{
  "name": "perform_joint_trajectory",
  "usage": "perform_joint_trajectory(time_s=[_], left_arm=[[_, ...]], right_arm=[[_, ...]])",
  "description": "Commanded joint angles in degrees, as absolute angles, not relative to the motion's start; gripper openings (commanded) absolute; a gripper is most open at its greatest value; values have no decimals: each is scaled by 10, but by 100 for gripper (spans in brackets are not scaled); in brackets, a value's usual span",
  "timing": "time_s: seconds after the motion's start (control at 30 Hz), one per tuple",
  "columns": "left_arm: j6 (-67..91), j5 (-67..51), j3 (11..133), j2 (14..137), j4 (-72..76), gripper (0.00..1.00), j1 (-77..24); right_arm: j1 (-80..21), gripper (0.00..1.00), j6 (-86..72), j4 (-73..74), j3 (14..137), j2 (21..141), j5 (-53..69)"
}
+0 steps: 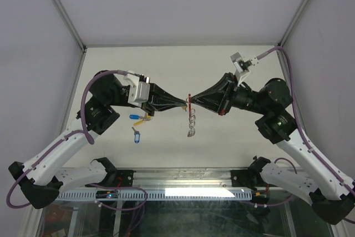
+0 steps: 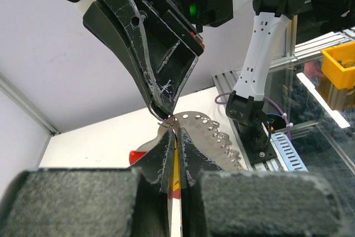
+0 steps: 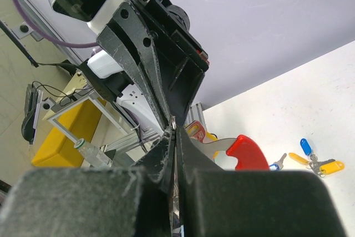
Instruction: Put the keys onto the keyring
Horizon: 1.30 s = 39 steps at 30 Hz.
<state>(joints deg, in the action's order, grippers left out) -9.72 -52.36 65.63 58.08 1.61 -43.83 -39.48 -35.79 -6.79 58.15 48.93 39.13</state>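
My two grippers meet tip to tip above the table's middle. My right gripper is shut on the keyring. Its red crescent sticks out beside the jaws and its silvery chain part hangs down. My left gripper is shut on a yellow-tagged key, held against a thin wire loop at the right fingertips. On the table under the left arm lie a blue-tagged key, a yellow-tagged key and another blue-tagged key. These also show in the right wrist view.
White walls with metal posts close the table at the back and sides. An aluminium rail runs along the near edge between the arm bases. A yellow bin stands off the table.
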Motion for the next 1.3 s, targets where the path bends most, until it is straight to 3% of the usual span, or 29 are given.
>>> perform_joint_trajectory(time_s=[0.0,0.33,0.53,0.67,1.27], left_arm=[[-103,-532,651,578,7,0,-445],[-103,-519,653,580,10,0,-449],[-82,-519,644,576,44,17,-451],[-59,-518,633,570,75,24,-450],[133,-434,546,564,344,37,-453]], right_arm=[[-390,0,-373,-125,585,475,345],[-391,0,-385,-172,548,463,316],[-390,0,-378,-261,505,445,305],[-391,0,-362,-306,485,436,317],[-390,0,-253,-268,512,440,381]])
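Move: The yellow key's tag sits in the left hand's closed fingers, its middle about 1 cm below the pads. The wire loop at the right fingertips is 2 cm to the left hand's right, 1 cm ahead and 1 cm up; the keyring's middle is about 3 cm back, 2 cm right and 4 cm down. From the right hand, which holds the keyring, the tag lies 2 cm left, 1 cm back and 3 cm down, and the keyring's middle 4 cm back, level sideways, 5 cm down. The yellow tag is let go as the left fingers open to a bit over a third; that hand dips 1 cm, then rises roughly 2.5 cm, its fingertips tilting up about 10 degrees. The right hand keeps its pinch on the keyring, eases forward 1 cm and returns, drawing about 1.5 cm right, away from the left hand, while rolling its forward side up some 15 degrees. ##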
